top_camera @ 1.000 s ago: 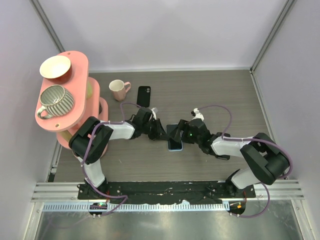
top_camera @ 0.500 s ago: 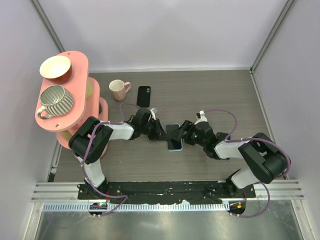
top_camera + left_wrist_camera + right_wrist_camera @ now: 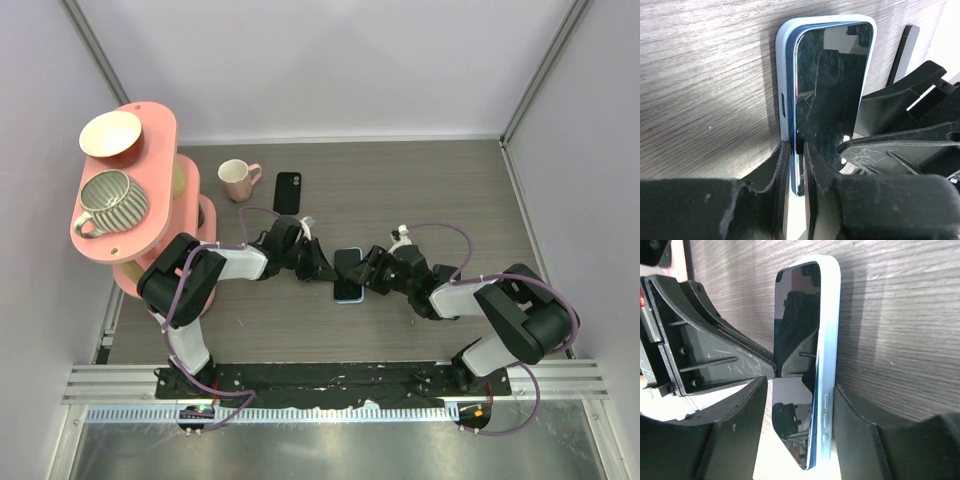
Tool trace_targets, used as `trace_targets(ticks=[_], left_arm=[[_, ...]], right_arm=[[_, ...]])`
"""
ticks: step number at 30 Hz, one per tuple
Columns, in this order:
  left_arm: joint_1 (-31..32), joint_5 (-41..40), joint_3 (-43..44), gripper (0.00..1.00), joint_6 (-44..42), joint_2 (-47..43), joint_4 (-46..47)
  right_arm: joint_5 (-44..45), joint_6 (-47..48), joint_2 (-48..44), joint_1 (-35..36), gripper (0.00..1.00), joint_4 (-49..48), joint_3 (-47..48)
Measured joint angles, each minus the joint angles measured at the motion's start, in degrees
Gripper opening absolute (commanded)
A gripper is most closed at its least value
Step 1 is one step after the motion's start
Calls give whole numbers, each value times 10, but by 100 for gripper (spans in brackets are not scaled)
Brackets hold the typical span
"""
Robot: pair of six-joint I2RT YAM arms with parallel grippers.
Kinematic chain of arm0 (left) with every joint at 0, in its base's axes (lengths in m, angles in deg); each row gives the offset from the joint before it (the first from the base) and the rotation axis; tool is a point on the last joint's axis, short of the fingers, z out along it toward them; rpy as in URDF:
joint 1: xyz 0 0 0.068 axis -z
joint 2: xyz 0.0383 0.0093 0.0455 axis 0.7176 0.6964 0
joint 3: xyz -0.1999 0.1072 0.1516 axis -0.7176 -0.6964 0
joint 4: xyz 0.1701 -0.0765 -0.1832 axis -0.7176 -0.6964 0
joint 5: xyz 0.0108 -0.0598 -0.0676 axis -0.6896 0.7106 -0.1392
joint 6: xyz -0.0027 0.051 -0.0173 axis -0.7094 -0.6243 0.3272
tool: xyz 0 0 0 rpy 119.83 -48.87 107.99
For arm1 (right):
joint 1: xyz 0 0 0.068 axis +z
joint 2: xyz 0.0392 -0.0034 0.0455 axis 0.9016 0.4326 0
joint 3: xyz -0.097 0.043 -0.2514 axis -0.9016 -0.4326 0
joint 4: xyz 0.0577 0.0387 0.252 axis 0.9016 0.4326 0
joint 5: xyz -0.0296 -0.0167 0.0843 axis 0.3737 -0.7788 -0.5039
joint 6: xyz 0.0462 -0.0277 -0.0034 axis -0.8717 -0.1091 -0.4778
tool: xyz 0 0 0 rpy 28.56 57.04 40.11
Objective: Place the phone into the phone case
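Observation:
The phone [image 3: 348,276], light blue with a black screen, is held just above the table between the two arms. My left gripper [image 3: 322,268] is shut on one long edge of the phone [image 3: 830,75], and its fingertips [image 3: 781,167] pinch the rim from both sides. My right gripper [image 3: 369,275] straddles the opposite long edge of the phone [image 3: 805,340]. Its jaws are open: one finger [image 3: 855,415] is against the blue back, and the other stands off the screen with a gap. The phone case [image 3: 288,192], black, lies flat farther back on the table, apart from both grippers.
A pink mug [image 3: 237,180] stands left of the case. A pink tiered stand [image 3: 150,215] at the left holds a bowl [image 3: 111,134] and a striped cup [image 3: 112,197]. Grey walls enclose the wooden table [image 3: 430,190].
My right gripper has moved slightly toward the phone's free edge, and its jaws have narrowed around it. The left gripper keeps its grip, and the phone has barely shifted.

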Motion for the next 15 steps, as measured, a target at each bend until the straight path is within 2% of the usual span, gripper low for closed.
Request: trace_targets(ticks=[5,6,9,14,15], left_arm=[[0,2,0,17,0,0,2],[0,2,0,17,0,0,2],[-1,3,-1,17,0,0,2],[-5,10,-2,22,0,0,2],[-5,10,-2,23,-1,0,1]], right_arm=[[-12,-2,0,0,38,21,-1],[-14,-2,0,0,30,22,-2],[-23,-11,-1,-2,17,16,-3],[-38,-20,-4,-5,6,3,-2],[-42,-19,-4,-7,1,3,-2]])
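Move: The phone, already lying in its case, is between the hands: its middle is about 4 cm right of the left hand, whose fingers are at its left long edge, and about 3 cm left of the right hand, whose open fingers straddle the right edge. One spare black phone lies some 21 cm right and 3 cm back of the right hand. Another lies about 23 cm ahead and 11 cm left of the left hand. Right fingers close to pinch the right long edge, drawing back 1 cm and dipping before lifting; left keeps hold. ##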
